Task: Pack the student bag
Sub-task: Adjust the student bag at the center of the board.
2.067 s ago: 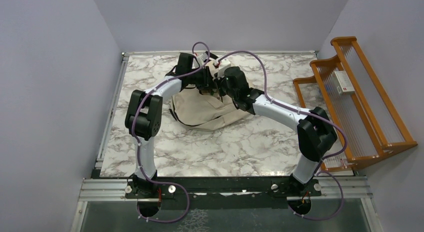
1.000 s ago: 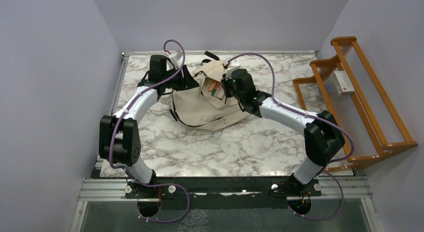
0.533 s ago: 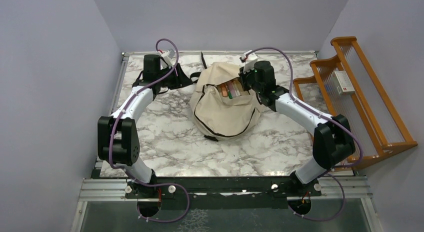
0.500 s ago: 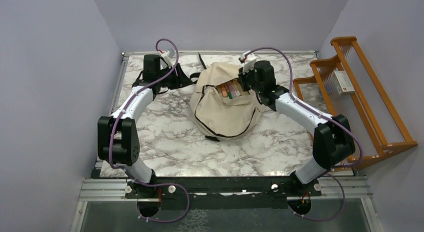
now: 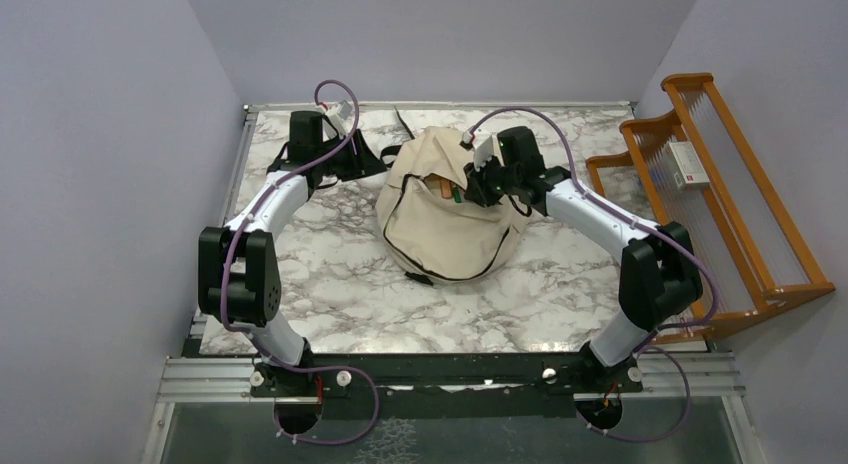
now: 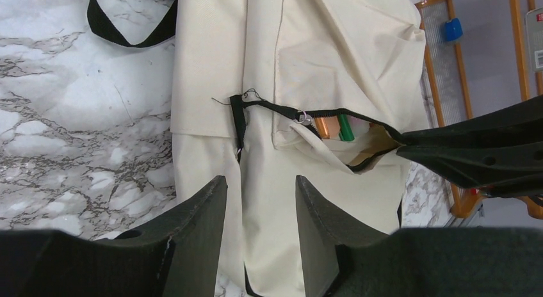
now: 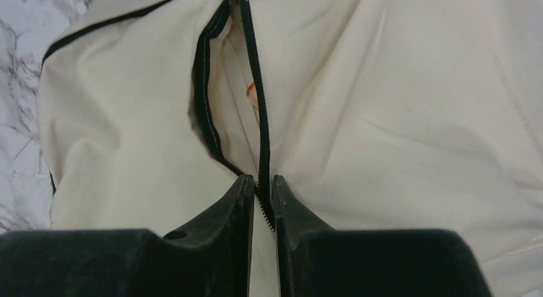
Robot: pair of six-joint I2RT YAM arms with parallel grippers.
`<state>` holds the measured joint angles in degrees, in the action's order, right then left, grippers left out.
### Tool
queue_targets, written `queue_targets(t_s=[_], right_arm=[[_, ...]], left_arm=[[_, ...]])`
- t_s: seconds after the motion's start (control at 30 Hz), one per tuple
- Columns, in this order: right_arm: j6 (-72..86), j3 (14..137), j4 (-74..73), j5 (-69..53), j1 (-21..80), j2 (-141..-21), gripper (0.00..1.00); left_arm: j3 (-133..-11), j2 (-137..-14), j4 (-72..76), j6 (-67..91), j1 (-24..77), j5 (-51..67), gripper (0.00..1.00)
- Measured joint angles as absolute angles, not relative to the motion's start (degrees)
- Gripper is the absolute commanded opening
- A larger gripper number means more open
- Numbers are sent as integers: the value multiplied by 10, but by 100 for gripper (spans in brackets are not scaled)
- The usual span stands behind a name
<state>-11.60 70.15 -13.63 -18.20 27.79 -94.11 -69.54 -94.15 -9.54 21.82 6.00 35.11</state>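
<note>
The student bag point(image 5: 445, 229), cream fabric with black zipper trim, stands on the marble table with its top opening partly unzipped. An orange item point(image 5: 444, 187) and a green item point(image 6: 346, 127) show inside. My right gripper point(image 5: 468, 192) is at the opening's right end. Its jaws point(image 7: 261, 180) are a narrow gap apart, with the black zipper edge point(image 7: 261, 137) running between them unclamped. My left gripper point(image 5: 372, 162) is beside the bag's left side near the black straps point(image 6: 131, 29). It is open point(image 6: 259, 182) with nothing between its fingers, and the bag point(image 6: 307, 54) lies beyond them.
A wooden rack point(image 5: 720, 194) stands along the table's right edge. Purple walls close in the left, back and right. Bare marble table point(image 5: 400, 304) lies between the bag and the arm bases.
The bag was dragged to the right and stood up. In the last half second its mouth has sagged narrower, and my right gripper has turned, dropped and parted its jaws slightly. The left arm is still.
</note>
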Motion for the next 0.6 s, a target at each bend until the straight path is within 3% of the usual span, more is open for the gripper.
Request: queue_targets(t_s=[0.17,0.6], right_arm=[[-113,694,-168,-186,278,-955,39],[-41,693,-113,-210,278,-918,39]], left_arm=[[-695,-948,-95,218,60,356,44],[-695,-948,-94,219,60,358,44]])
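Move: The student bag's middle lies about 7 cm to the right hand's left, 2 cm back and roughly 6 cm below; its zip edge is right at this hand's parting fingertips. In the opening, the green marker lies some 5 cm to the left and 1 cm ahead, the orange case 8 cm left and 2 cm ahead, both about 4 cm lower. From the left hand, the bag's middle is about 14 cm right, 8 cm back and 9 cm below. Right hand sinks about 2.5 cm, opening wider to release the bag's zip edge, then rises some 4.5 cm. ##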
